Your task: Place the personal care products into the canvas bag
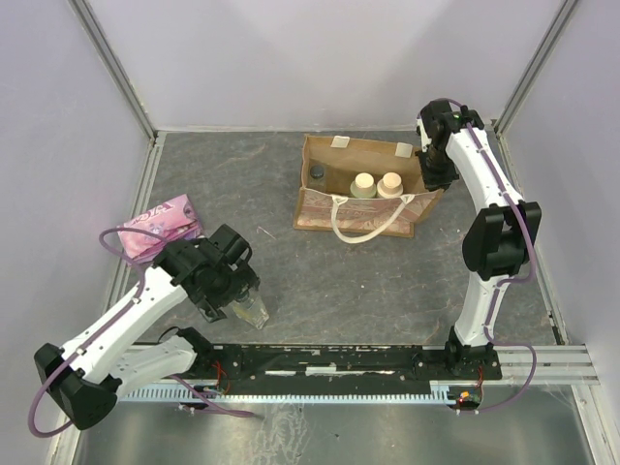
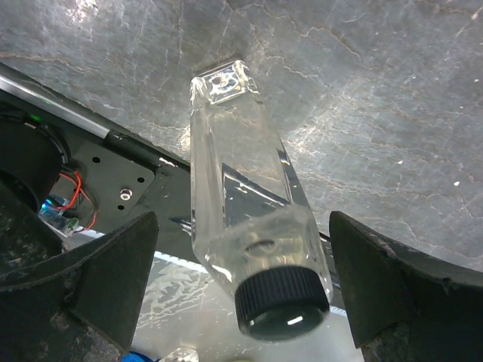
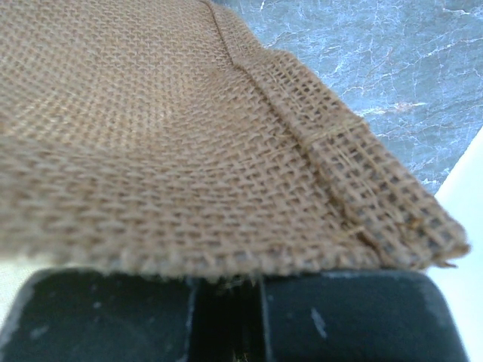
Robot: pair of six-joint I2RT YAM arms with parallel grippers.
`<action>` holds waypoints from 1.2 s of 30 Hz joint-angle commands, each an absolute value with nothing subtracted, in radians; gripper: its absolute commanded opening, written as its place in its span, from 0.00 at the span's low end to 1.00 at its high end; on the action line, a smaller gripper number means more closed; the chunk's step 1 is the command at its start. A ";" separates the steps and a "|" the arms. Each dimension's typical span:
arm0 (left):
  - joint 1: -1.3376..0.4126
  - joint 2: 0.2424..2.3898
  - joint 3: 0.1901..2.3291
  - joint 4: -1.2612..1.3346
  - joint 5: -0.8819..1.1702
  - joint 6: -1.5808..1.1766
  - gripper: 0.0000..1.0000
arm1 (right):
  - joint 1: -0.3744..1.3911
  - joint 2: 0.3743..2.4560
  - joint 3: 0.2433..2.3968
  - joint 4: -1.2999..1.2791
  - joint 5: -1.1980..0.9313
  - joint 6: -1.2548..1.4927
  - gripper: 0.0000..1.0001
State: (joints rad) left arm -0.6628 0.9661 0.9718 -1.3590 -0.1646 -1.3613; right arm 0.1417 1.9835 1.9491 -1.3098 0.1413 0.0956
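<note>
A clear squarish bottle [image 2: 238, 181] with a dark cap [image 2: 283, 303] stands on the table by the front rail, also visible from above [image 1: 254, 311]. My left gripper [image 1: 238, 296] is open, with one finger [image 2: 113, 279] on each side of the cap and not touching it. The canvas bag [image 1: 360, 205] stands open at the back. Inside it are a dark-capped bottle [image 1: 317, 172] and two cream-topped bottles [image 1: 363, 184] [image 1: 389, 183]. My right gripper [image 1: 436, 167] is shut on the bag's right rim, whose tan weave [image 3: 189, 136] fills the right wrist view.
A flat pink packet [image 1: 161, 223] lies at the left, behind the left arm. The black base rail [image 1: 329, 360] runs along the near edge, just in front of the clear bottle. Metal frame edges [image 1: 145, 203] border the table at left and right.
</note>
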 commanded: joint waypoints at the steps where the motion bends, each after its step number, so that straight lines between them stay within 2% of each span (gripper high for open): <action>1: -0.663 0.957 0.923 -1.250 -0.143 -1.414 0.99 | 0.150 2.040 1.951 -1.292 0.061 0.121 0.00; 5: -0.663 0.965 0.886 -1.197 -0.140 -1.396 0.99 | 0.150 2.034 1.948 -1.291 0.062 0.121 0.00; 10: -0.658 0.955 0.829 -1.132 -0.101 -1.386 0.77 | 0.150 2.023 1.946 -1.293 0.071 0.121 0.00; 14: -0.648 0.940 0.809 -1.113 -0.089 -1.385 0.53 | 0.150 2.020 1.942 -1.292 0.072 0.120 0.00; 20: -0.639 0.925 0.848 -1.088 -0.125 -1.342 0.07 | 0.150 2.023 1.948 -1.295 0.069 0.121 0.00; 21: -0.638 0.936 0.871 -1.066 -0.140 -1.303 0.03 | 0.150 2.022 1.947 -1.296 0.070 0.120 0.00; 26: -0.639 1.013 1.016 -0.976 -0.250 -1.088 0.03 | 0.150 2.018 1.945 -1.295 0.077 0.120 0.00; 33: -0.638 1.132 1.320 -0.862 -0.600 -0.727 0.03 | 0.150 2.003 1.933 -1.295 0.084 0.118 0.00; 36: -0.639 1.157 1.381 -0.681 -0.646 -0.522 0.03 | 0.150 2.003 1.933 -1.293 0.085 0.120 0.00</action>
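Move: The clear bottle stands upright between the left hand's open fingers, its middle about 1 cm ahead, 2 cm right and 7 cm below. The canvas bag is some 29 cm ahead and 26 cm right of that hand, the pink packet roughly 22 cm ahead and 20 cm left. From the right hand, at the bag's right rim, the bottle lies about 26 cm back and 44 cm left. Left hand sinks 3 cm, pinches the bottle's top, then swings it forward 12 cm and up towards the bag. ##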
